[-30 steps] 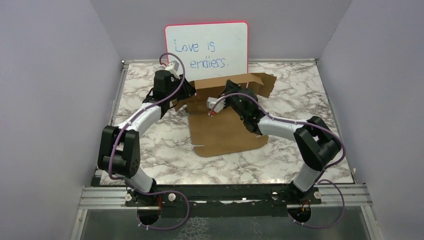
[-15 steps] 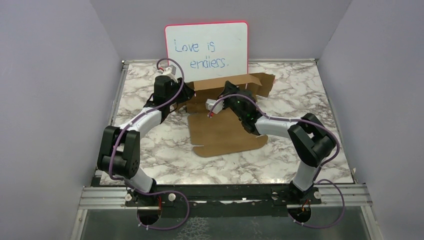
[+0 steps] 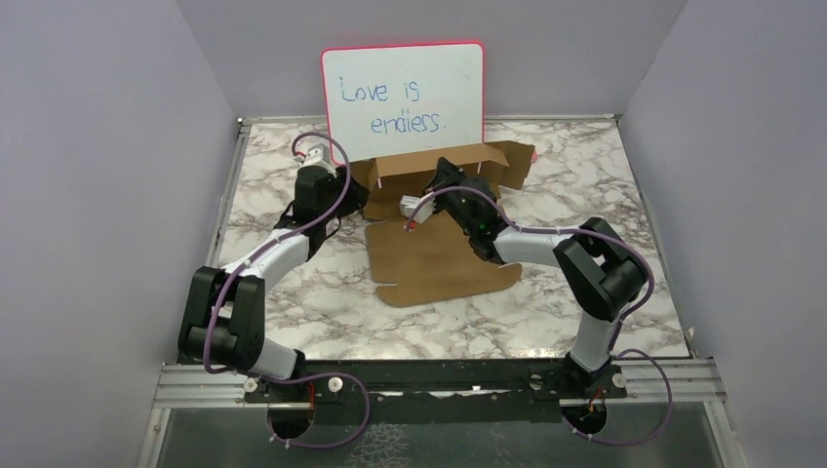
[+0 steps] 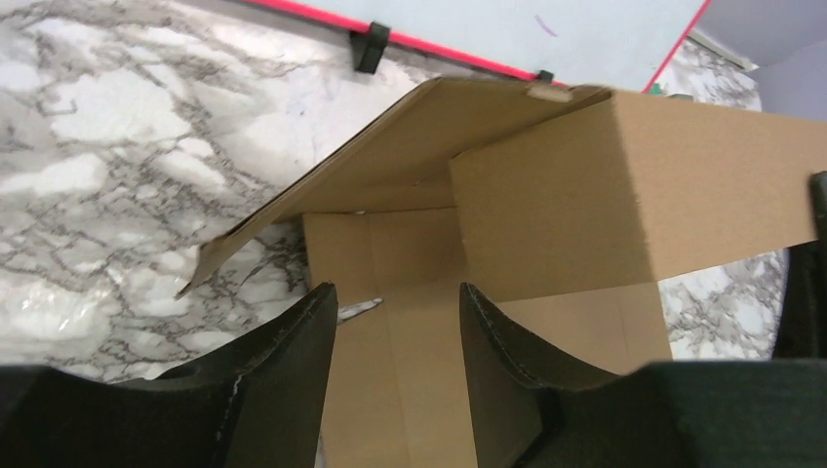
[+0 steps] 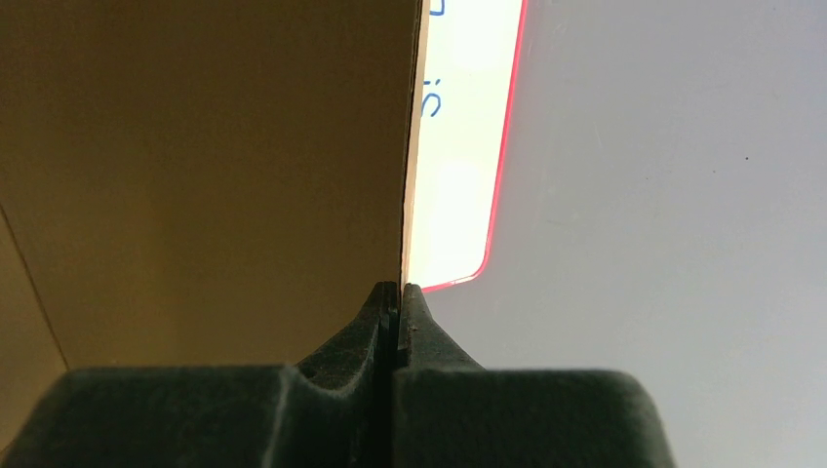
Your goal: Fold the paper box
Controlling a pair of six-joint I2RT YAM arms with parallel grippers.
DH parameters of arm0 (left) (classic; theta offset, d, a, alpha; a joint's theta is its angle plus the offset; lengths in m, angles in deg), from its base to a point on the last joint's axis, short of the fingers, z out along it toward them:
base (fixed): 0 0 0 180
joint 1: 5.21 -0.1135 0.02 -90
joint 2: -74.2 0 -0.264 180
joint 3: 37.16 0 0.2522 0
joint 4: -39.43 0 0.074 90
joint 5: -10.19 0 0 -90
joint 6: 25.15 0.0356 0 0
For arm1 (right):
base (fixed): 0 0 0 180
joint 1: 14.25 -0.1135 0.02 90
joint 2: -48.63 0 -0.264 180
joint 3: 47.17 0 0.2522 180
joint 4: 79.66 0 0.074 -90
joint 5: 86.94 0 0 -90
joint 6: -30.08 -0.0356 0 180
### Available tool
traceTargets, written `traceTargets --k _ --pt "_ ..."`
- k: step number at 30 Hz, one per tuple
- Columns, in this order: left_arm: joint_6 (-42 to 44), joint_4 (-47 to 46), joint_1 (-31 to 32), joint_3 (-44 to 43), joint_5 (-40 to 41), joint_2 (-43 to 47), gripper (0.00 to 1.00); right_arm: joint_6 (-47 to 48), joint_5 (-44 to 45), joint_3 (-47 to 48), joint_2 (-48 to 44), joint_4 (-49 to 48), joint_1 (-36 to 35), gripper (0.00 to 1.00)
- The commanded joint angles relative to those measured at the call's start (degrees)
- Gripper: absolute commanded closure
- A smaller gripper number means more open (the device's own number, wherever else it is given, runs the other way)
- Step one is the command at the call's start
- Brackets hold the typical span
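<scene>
The paper box (image 3: 439, 258) is plain brown cardboard: its base panel lies flat mid-table and its rear wall (image 3: 410, 166) stands up in front of the whiteboard. My right gripper (image 3: 444, 175) is shut on the top edge of that wall; in the right wrist view the jaws (image 5: 399, 289) pinch the thin cardboard edge (image 5: 195, 146). My left gripper (image 3: 356, 200) is at the box's left end, open. In the left wrist view its fingers (image 4: 395, 292) straddle bare cardboard (image 4: 624, 185) without touching it, short of a slanting side flap (image 4: 390, 146).
A pink-framed whiteboard (image 3: 403, 97) with blue writing leans on the back wall just behind the box. Marble tabletop (image 3: 293, 292) surrounds the cardboard. Purple walls close in on both sides; a metal rail runs along the near edge.
My left gripper has opened and drawn back to the left, away from the box's left flap. The right gripper stays shut on the rear wall, which now stands a little straighter.
</scene>
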Motion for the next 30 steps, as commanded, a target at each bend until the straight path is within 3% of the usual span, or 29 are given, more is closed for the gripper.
traceTargets --k 1,19,30 --pt "-2.70 -3.42 0.26 3.39 4.61 0.60 0.49 1.09 -1.51 -0.17 1.86 -0.09 -0.42 0.99" --pt "-6.82 -10.56 0.90 0.80 2.16 -14.25 0.49 2.17 -1.76 -0.17 1.59 0.35 -0.37 0.99" --pt "-3.44 -14.94 6.31 -1.62 -0.06 -14.50 0.52 2.09 -1.42 0.26 0.82 0.64 -0.40 0.99"
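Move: The box's left side flap slants outward just ahead of the left hand, about 5 cm on, 1 cm to its left and some 4 cm lower. The panel edge held in the right fingers is roughly 14 cm to the left hand's right, 6 cm farther out and 3 cm higher; the flat lid section lies about 17 cm right, 10 cm back and 14 cm down. From the right hand the left side flap is some 15 cm left, 1 cm back and 7 cm lower. The left side flap is what the left hand goes for: half open, it sinks about 9 cm, tipping down some 10 degrees, then turns right towards the box for roughly 4 cm, easing slightly up and forward, its fingertips ending under the flap's outer side. The right hand stays put and keeps its pinch on the upright panel's edge. ##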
